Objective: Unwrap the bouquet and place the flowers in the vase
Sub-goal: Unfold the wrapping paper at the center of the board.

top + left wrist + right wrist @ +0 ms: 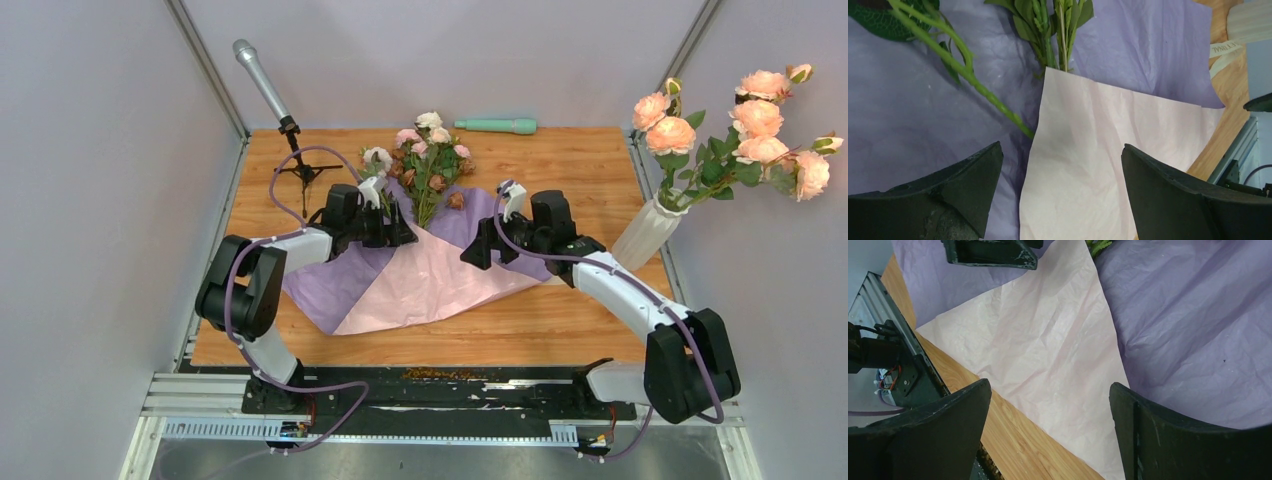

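Observation:
The bouquet's wrapping lies spread flat mid-table, a lilac sheet [330,285] with its near corner folded over, pink side up. The flowers [428,160], small pink, white and brown roses, lie at its far edge with their stems [1048,45] running onto the paper. My left gripper [385,228] hovers open over the paper's left part, just short of the stems, its jaws [1062,150] empty above the pink side [1098,150]. My right gripper [490,245] stands open over the right part, empty above the pink side [1048,350]. The ribbed white vase [645,235] stands at the right edge.
Large peach roses [760,135] on leafy branches fill the vase. A mint-green cylinder [497,126] lies at the back edge. A microphone on a small stand [262,80] rises at the back left. A cream ribbon [1223,49] lies on the wood beside the lilac sheet.

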Controlling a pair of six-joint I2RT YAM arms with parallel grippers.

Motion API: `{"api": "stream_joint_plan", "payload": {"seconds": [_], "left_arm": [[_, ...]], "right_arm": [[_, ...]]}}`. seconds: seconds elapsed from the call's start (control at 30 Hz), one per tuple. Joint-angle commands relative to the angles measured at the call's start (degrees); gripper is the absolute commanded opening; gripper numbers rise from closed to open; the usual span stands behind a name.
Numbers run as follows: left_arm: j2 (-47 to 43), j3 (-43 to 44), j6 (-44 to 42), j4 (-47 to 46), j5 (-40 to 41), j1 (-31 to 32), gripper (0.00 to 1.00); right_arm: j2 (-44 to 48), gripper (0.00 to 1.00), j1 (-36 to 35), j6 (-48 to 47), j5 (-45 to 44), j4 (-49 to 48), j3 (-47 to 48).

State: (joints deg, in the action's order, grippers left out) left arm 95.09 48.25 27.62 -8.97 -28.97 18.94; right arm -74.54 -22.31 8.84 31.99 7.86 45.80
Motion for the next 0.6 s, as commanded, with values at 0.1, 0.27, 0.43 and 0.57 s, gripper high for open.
{"api": "stream_joint_plan", "payload": {"seconds": [0.1, 0.27, 0.43, 0.57], "left_arm": [[3.37, 4.16, -3.1, -3.45, -1.3, 0.22, 0.91], [3.94, 2.94, -5.0, 1.39, 0.03, 0.24, 0.68], [2.38, 1.0, -5.27, 1.9, 0.52, 0.22, 0.53], [1.79, 0.9, -4.78, 2.19, 0.32, 0.22, 0.47]], "right_arm": [[4.77, 0.89, 0.14, -0.58, 2.28, -1.27, 0.97], [4.72, 0.89, 0.15, -0.67, 2.19, -1.09, 1.47], [3.79, 0.89, 0.09, -0.78, 2.58, -1.07, 1.87], [3.48, 0.89, 0.16, -0.1, 2.87, -1.09, 2.1]]}}
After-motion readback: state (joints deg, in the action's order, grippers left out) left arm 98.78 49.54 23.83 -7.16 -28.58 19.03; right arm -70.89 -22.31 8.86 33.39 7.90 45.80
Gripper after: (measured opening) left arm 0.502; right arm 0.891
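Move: The pink flap's left edge lies almost right beneath the left gripper, about 3 cm down and 1 cm ahead. From that gripper, the flap's top corner is some 4 cm ahead and 3 cm right, the single flower's stem end about 2 cm ahead and 1 cm left, and the main flower bunch roughly 15 cm ahead and 6 cm right. From the right gripper, the flap edge is about 18 cm left, 3 cm ahead and 9 cm below. Sink the left gripper about 2.5 cm over the pink flap's left edge, nudging forward 1 cm first and easing back as it drops, and narrow its wide-open fingers to about half, one on each side of the edge. Meanwhile raise the open right gripper some 2 cm above the wrapping paper, then hold it there. ##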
